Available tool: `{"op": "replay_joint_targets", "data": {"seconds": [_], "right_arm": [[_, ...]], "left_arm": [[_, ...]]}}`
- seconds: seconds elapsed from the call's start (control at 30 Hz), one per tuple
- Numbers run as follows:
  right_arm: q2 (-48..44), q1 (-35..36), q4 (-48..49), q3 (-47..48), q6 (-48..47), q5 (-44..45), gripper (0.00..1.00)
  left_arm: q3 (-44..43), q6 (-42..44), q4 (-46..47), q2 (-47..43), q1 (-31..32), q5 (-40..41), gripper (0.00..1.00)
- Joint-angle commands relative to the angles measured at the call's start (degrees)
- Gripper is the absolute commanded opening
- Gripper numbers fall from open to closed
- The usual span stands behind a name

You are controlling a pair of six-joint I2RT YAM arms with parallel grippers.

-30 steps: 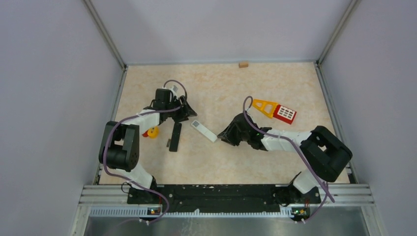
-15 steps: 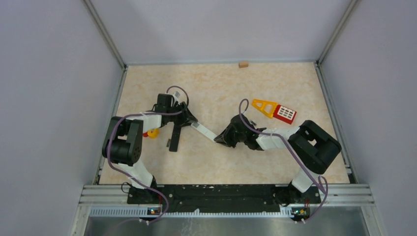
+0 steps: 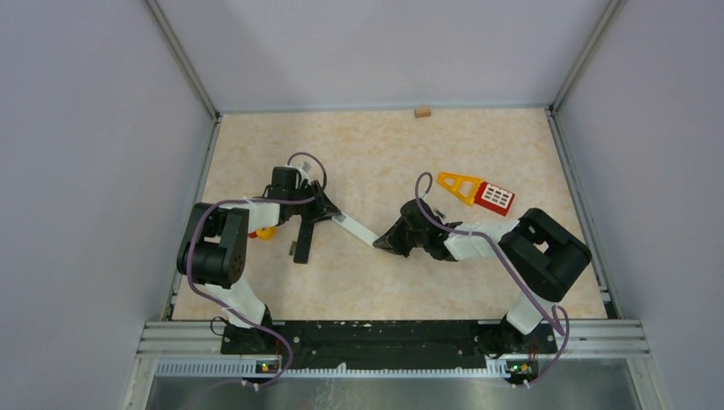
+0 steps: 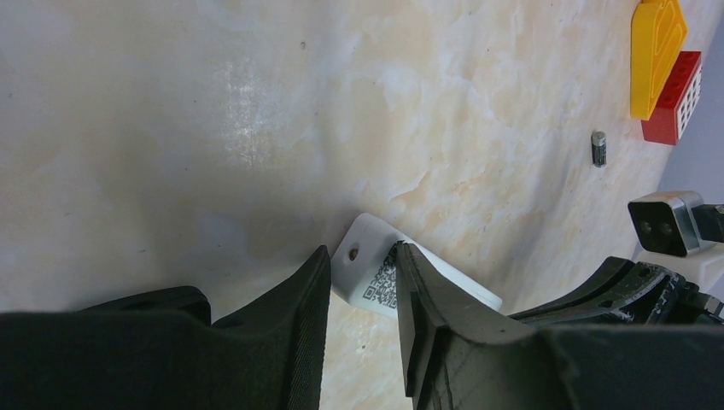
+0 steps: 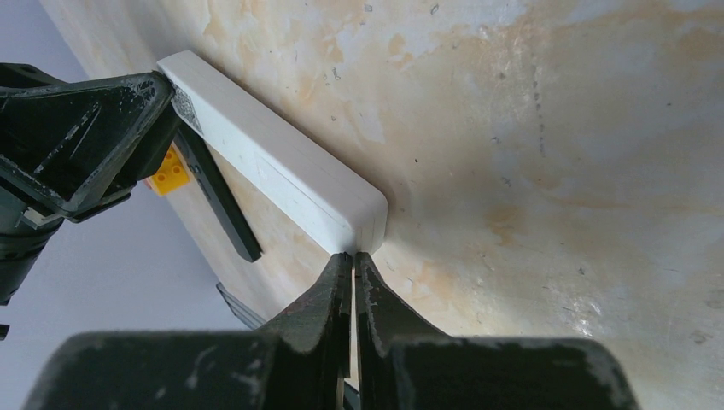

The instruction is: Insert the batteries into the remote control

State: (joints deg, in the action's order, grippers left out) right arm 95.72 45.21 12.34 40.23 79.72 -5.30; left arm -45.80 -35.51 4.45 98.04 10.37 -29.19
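The white remote [image 3: 356, 229] lies flat at mid table between my two grippers. My left gripper [image 3: 331, 213] is part open around its far end, the one with the QR label [image 4: 369, 266]. My right gripper [image 3: 382, 242] is shut and empty. In the right wrist view its tips [image 5: 353, 254] touch the near end of the white remote [image 5: 273, 162]. A black remote [image 3: 305, 236] lies just left of the white one. One battery [image 4: 598, 148], a tiny dark grey cylinder, lies on the table near the toy bricks. Another battery lies beside the black remote.
A yellow and red toy brick piece [image 3: 478, 192] lies behind the right arm. A small yellow and red toy [image 3: 265, 231] sits beside the left arm. A small wooden block [image 3: 422, 111] sits at the back wall. Grey walls enclose the table.
My left gripper moved down and slightly back onto the white remote's far end. My right gripper moved left until its tips reached the remote's near end. The remote shifted slightly.
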Motion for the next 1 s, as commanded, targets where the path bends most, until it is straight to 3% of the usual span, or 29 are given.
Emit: {"op": "replay_joint_targets", "data": {"seconds": [0.0,0.23,0.4,0.53,0.67,0.73,0.77,0.97], "right_arm": [[2.53,0.2,1.9,3.5,0.43,1.35,0.02],[2.21,0.14,-0.51,6.02,-2.91,2.28,0.05],[-3.44,0.15,-4.93,5.16,-9.3,4.62,0.25],[-10.22,0.16,-7.45,3.16,-16.22,6.7,0.38],[-13.25,0.29,-9.85,3.78,-30.44,9.38,0.57],[-11.87,0.43,-10.43,6.48,-40.01,9.13,0.78],[-10.62,0.71,-10.52,8.06,-44.82,8.91,0.84],[-0.56,5.37,-15.7,18.47,-69.65,10.13,0.85]], "left_arm": [[2.29,-0.43,1.66,0.8,0.43,-3.09,0.36],[1.65,-0.21,0.15,-1.15,0.27,-0.98,0.38],[-5.66,1.47,-6.22,-3.95,0.13,4.59,0.56],[-11.52,2.9,-11.98,-5.98,-0.47,8.66,0.64],[-12.68,3.66,-15.88,-9.71,-0.7,14.1,0.75],[-12.0,3.77,-18.8,-11.75,-0.79,18.05,0.87],[-11.5,3.79,-20.17,-12.79,-0.79,20.3,0.95],[-6.15,3.73,-25.27,-18.9,-0.97,28.55,0.99]]}}
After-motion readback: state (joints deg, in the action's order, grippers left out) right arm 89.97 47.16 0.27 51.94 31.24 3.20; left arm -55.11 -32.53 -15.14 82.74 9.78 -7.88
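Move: The white remote lies slanted between the hands. Its middle is about 5 cm right and 3 cm back of the left hand, and about 5 cm left and 4 cm ahead of the right hand, 1 cm below both. From the left hand, the black remote lies roughly 7 cm left and 5 cm back, and the yellow block about 16 cm left and 3 cm back. The loose battery is some 15 cm right and 8 cm ahead of the right hand. Upward off the two ends of the white remote go both hands, after staying at them briefly. The left rises about 9 cm, first forward, then swinging left, and turns counter-clockwise while its part-open fingers spread wide. The right lifts some 6 cm and works forward, its shut fingertips coming free of the near end and opening wide as the wrist rolls about 50 degrees counter-clockwise. ##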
